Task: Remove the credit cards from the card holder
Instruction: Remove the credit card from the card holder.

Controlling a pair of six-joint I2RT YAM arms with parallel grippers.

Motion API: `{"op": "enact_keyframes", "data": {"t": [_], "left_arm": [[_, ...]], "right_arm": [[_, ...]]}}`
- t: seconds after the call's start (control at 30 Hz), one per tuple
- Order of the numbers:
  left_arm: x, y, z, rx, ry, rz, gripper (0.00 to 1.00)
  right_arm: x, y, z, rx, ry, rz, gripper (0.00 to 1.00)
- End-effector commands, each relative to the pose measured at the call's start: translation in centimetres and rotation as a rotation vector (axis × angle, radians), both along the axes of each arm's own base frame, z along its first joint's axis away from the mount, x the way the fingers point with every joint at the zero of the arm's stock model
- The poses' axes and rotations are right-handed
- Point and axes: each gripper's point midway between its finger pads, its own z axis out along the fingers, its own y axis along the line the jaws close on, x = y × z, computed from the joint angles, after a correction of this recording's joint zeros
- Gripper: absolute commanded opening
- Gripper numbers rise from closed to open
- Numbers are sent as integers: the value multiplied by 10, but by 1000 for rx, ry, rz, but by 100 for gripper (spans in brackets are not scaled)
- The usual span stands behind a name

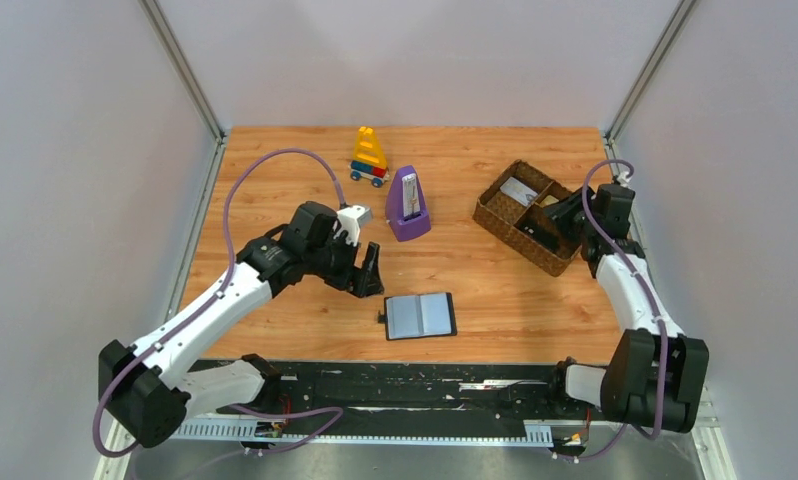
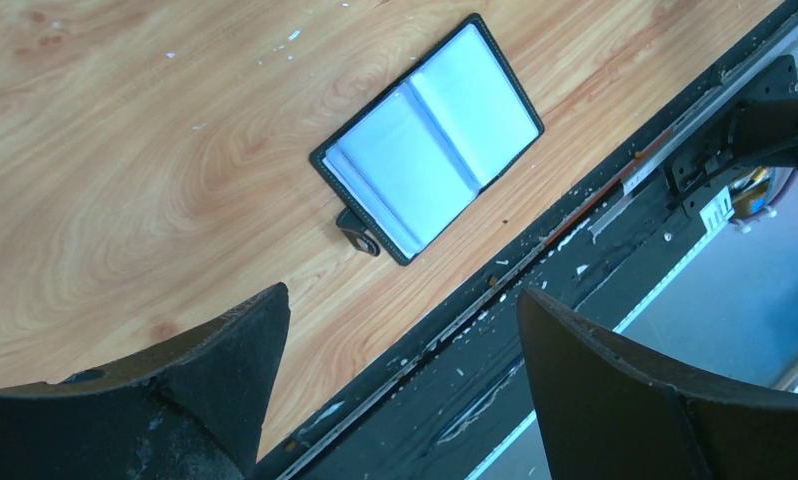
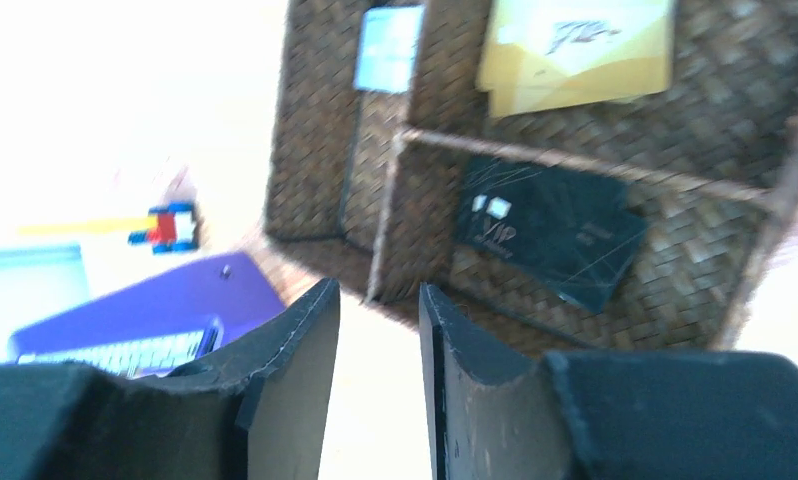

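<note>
The card holder [image 1: 420, 316] lies open and flat near the table's front edge, a black wallet with two grey-blue panels [image 2: 430, 140]. My left gripper [image 1: 368, 272] hovers just left of and behind it, open wide and empty [image 2: 405, 300]. At the far right my right gripper [image 1: 553, 222] sits over the brown woven tray [image 1: 505, 235], open a little with nothing between its fingers [image 3: 375, 290]. The tray [image 3: 315, 120] holds several credit cards: yellow ones [image 3: 575, 45], dark ones [image 3: 550, 225] and a pale blue one [image 3: 388, 48].
A purple metronome [image 1: 407, 205] and a small yellow-and-blue toy [image 1: 369, 157] stand at the back centre. A black rail [image 1: 425, 385] runs along the near edge by the arm bases. Grey walls close in the left and right sides.
</note>
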Motion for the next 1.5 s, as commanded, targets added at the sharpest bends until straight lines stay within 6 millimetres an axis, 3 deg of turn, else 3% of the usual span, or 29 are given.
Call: {"op": "enact_keyframes", "data": {"t": [0.0,0.13,0.27,0.43,0.67,0.93,1.03,1.47], "left_arm": [[7,-17,-11,-69,82,49,90],[15,-25,-38,-58,139,87,88],[19,-36,-66,-77,197,95,86],[14,-42,-103,-69,275,109,81],[7,-48,-135,-40,329,105,63],[0,-45,-130,-48,317,91,15],[-4,-48,-121,-97,307,79,2],[-15,-54,-89,-247,258,46,0]], "right_arm": [[-14,40,25,-55,-59,199,36],[-35,75,24,-76,-77,307,36],[-60,122,29,-82,-115,462,36],[-92,172,15,-32,-79,604,36],[-119,212,4,-9,-60,704,36],[-141,248,-10,16,-19,793,39],[-150,262,-21,21,9,833,41],[-181,311,-60,-48,101,976,58]]}}
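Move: Below the wide-open left hand, about 14 cm down, 4 cm to its right and 1 cm back, lies the card holder's strap; the open card holder's middle is some 8 cm right of the strap. From the right hand the card holder is about 19 cm back, 30 cm left and 11 cm down, the basket's middle 3 cm ahead, 2 cm left and 9 cm below. The purple metronome stands roughly 20 cm ahead and 11 cm right of the left hand. Dropping about 14 cm and slightly right while tipping further down some 20 degrees, the left hand shuts its fingers on the card holder's strap, pinches it and lifts about 4 cm. Meanwhile the right hand leaves the basket, sweeping left and back to over the card holder; after a small rise it sinks, turning counter-clockwise some 55 degrees and opening its fingers wider. ##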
